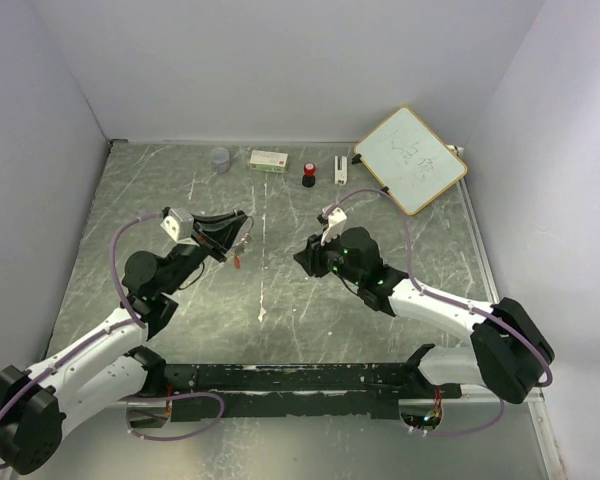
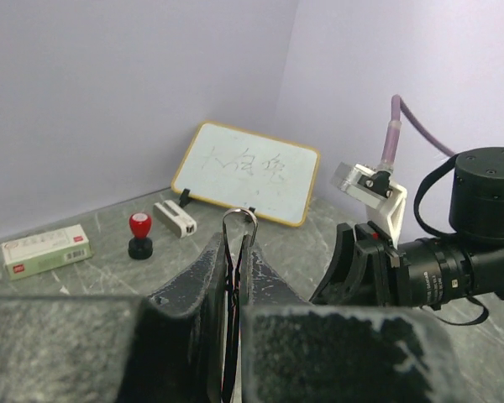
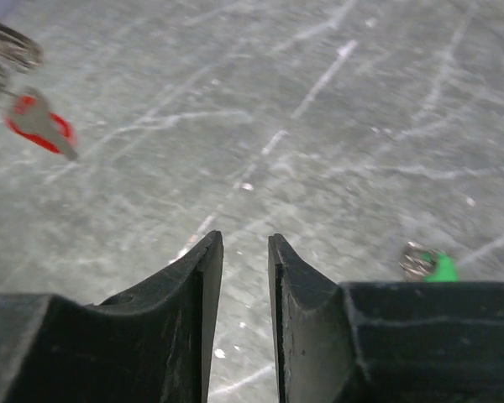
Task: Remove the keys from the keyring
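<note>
My left gripper (image 1: 238, 232) is shut on the thin silver keyring (image 2: 239, 221), held above the table. The ring's loop sticks out past the fingertips in the left wrist view. The red key (image 1: 238, 262) hangs below it. In the right wrist view the red key (image 3: 39, 124) dangles from the keyring (image 3: 7, 52) at the top left. The green key (image 3: 431, 266) lies loose on the table by my right gripper's right finger. My right gripper (image 3: 244, 243) is empty, its jaws a narrow gap apart, low over the table. In the top view my right gripper (image 1: 305, 256) is to the right of the left one.
A whiteboard (image 1: 410, 158) leans at the back right. Along the back edge stand a clear cup (image 1: 220, 158), a white box (image 1: 269, 159), a black knob with a red top (image 1: 308, 175) and a small white block (image 1: 340, 168). Walls enclose the marbled table (image 1: 280, 320).
</note>
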Controlling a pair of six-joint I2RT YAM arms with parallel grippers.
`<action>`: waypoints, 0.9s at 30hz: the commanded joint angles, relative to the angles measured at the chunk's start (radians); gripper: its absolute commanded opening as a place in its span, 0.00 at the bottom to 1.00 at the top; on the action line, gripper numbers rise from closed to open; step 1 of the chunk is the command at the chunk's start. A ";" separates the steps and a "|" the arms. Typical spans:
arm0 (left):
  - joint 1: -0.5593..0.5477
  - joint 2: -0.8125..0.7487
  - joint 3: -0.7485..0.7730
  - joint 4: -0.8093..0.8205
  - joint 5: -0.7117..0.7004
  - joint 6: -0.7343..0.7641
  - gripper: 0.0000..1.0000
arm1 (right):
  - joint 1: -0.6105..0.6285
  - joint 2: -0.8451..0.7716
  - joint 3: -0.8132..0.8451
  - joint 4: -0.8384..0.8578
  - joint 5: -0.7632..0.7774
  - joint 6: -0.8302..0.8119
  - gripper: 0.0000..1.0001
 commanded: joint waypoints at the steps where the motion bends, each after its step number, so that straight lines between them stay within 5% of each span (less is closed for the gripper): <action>1: 0.000 0.020 0.053 0.090 0.055 -0.039 0.07 | 0.015 0.001 -0.021 0.232 -0.184 0.046 0.28; 27: -0.007 0.049 0.067 0.171 0.023 -0.131 0.07 | 0.236 0.208 0.022 0.552 -0.096 -0.081 0.32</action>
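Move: From the right gripper, the red key hangs about 16 cm to the left, 2 cm back and some 4 cm higher, dangling from the keyring, whose middle is about 15 cm left, level fore and aft, and 13 cm up. The green key lies on the table about 6 cm ahead, 6 cm to the right and 10 cm below. From the left gripper, which already holds the ring, the red key is roughly 13 cm below, 2 cm back and 1 cm left. Swing the right gripper about 10 cm left and 6 cm back towards the hanging red key, arching up some 4 cm before sinking slightly, and turn it roughly 20 degrees counter-clockwise so the fingers level out and point mostly left. Keep its fingers part-open and stop short of the key; with the left gripper keep the ring pinched and ease it up about 2 cm. ##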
